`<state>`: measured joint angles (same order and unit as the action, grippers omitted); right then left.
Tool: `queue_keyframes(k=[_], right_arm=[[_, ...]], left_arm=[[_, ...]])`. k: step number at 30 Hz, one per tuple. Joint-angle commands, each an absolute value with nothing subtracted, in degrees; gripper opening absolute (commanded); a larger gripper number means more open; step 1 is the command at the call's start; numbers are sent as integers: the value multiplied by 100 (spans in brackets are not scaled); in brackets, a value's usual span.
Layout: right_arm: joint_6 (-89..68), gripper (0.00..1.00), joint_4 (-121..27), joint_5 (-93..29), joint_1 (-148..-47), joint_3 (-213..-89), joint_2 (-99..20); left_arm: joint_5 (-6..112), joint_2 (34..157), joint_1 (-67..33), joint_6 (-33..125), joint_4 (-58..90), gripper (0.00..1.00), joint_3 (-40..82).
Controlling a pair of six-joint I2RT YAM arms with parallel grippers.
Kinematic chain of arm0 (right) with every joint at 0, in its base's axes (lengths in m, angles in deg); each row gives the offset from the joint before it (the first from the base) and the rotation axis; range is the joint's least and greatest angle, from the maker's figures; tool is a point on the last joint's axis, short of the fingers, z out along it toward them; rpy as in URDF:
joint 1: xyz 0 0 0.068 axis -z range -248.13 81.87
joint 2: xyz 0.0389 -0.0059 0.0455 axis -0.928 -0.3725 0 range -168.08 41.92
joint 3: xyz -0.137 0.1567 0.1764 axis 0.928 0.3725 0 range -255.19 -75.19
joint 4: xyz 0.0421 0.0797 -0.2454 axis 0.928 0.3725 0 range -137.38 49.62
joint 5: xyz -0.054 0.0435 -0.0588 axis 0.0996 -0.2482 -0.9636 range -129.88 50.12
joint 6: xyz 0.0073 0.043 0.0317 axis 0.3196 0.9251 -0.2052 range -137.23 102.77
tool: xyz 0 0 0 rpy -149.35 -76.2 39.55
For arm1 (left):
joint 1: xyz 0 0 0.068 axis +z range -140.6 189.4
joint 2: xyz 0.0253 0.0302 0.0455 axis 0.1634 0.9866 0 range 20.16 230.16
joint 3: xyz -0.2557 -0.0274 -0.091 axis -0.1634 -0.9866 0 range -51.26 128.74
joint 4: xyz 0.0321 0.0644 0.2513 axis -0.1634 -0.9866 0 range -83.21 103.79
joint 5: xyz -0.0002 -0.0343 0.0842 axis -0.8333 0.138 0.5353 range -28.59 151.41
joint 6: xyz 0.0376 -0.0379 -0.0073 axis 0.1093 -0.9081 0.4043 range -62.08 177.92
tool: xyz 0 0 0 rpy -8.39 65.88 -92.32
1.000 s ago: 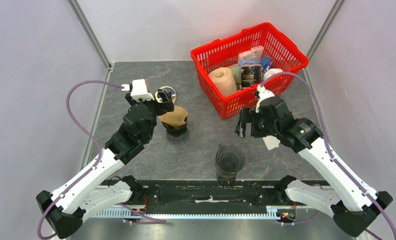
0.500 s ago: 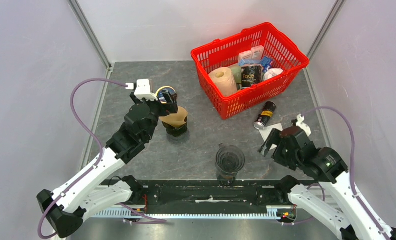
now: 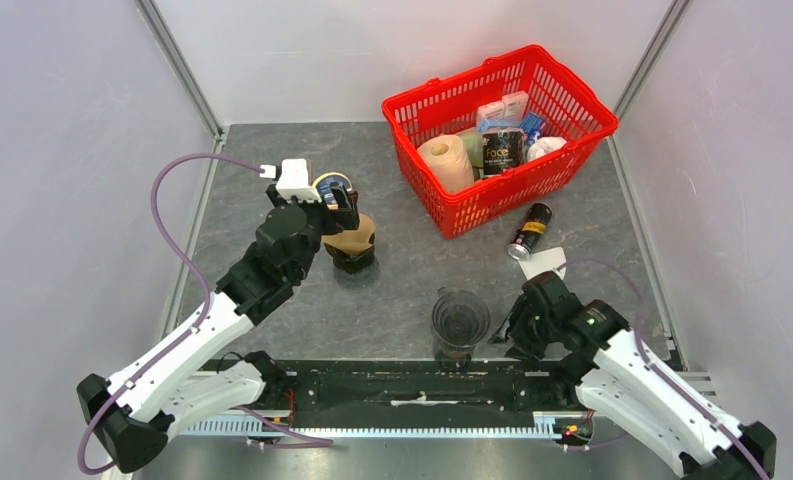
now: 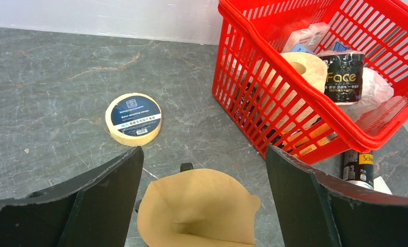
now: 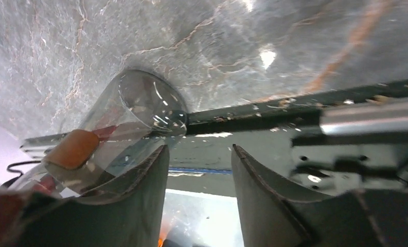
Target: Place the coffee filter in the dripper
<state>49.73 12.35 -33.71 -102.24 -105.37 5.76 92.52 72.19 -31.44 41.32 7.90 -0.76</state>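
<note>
The brown paper coffee filter (image 3: 351, 234) (image 4: 196, 206) sits open in the black dripper (image 3: 353, 262) on the left of the table. Only a small black part of the dripper (image 4: 185, 166) shows past the filter in the left wrist view. My left gripper (image 3: 336, 204) (image 4: 202, 152) hovers just above and behind the filter, jaws wide open, one finger on each side and nothing held. My right gripper (image 3: 513, 330) (image 5: 199, 154) is low at the near edge, tipped toward the rail. Its jaws stand partly apart with nothing between them.
A clear glass cup (image 3: 460, 321) (image 5: 132, 116) stands just left of the right gripper. A red basket (image 3: 469, 208) (image 4: 253, 103) of goods is at the back right. In front of it lie a dark can (image 3: 530, 230) and white paper (image 3: 548, 263). A tape roll (image 4: 134, 118) lies behind the dripper.
My right arm swung from in front of the basket back and down to the near edge beside the glass cup, and its jaws narrowed. The left gripper barely moved.
</note>
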Motion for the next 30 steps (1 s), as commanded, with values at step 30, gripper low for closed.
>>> queue_keyframes(k=[30], right_arm=[[4585,37,-1279,38,-10227,-9462,-303]], left_arm=[[9443,7325,-3111,4246,968,94,50]])
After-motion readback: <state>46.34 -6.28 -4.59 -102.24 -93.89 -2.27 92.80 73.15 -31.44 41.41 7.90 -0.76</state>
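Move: The right hand hangs low at the table's near edge, fingers down. The glass jug stands about 12 cm to its left and 3 cm farther ahead, its middle roughly at hand height. The white paper lies some 20 cm ahead and 7 cm right, 7 cm lower; the dark can about 28 cm ahead and 4 cm right, 5 cm lower. From the idle left hand the jug is about 18 cm back, 25 cm right and 24 cm below. The right hand swings in against the jug's right side, going left about 6 cm while dipping nearly 3 cm, then draws back some 4 cm along the table's near edge. The wrist turns about 30 degrees in all, swinging the downward fingers out to the left, and the half-open fingers close further with nothing between them. ##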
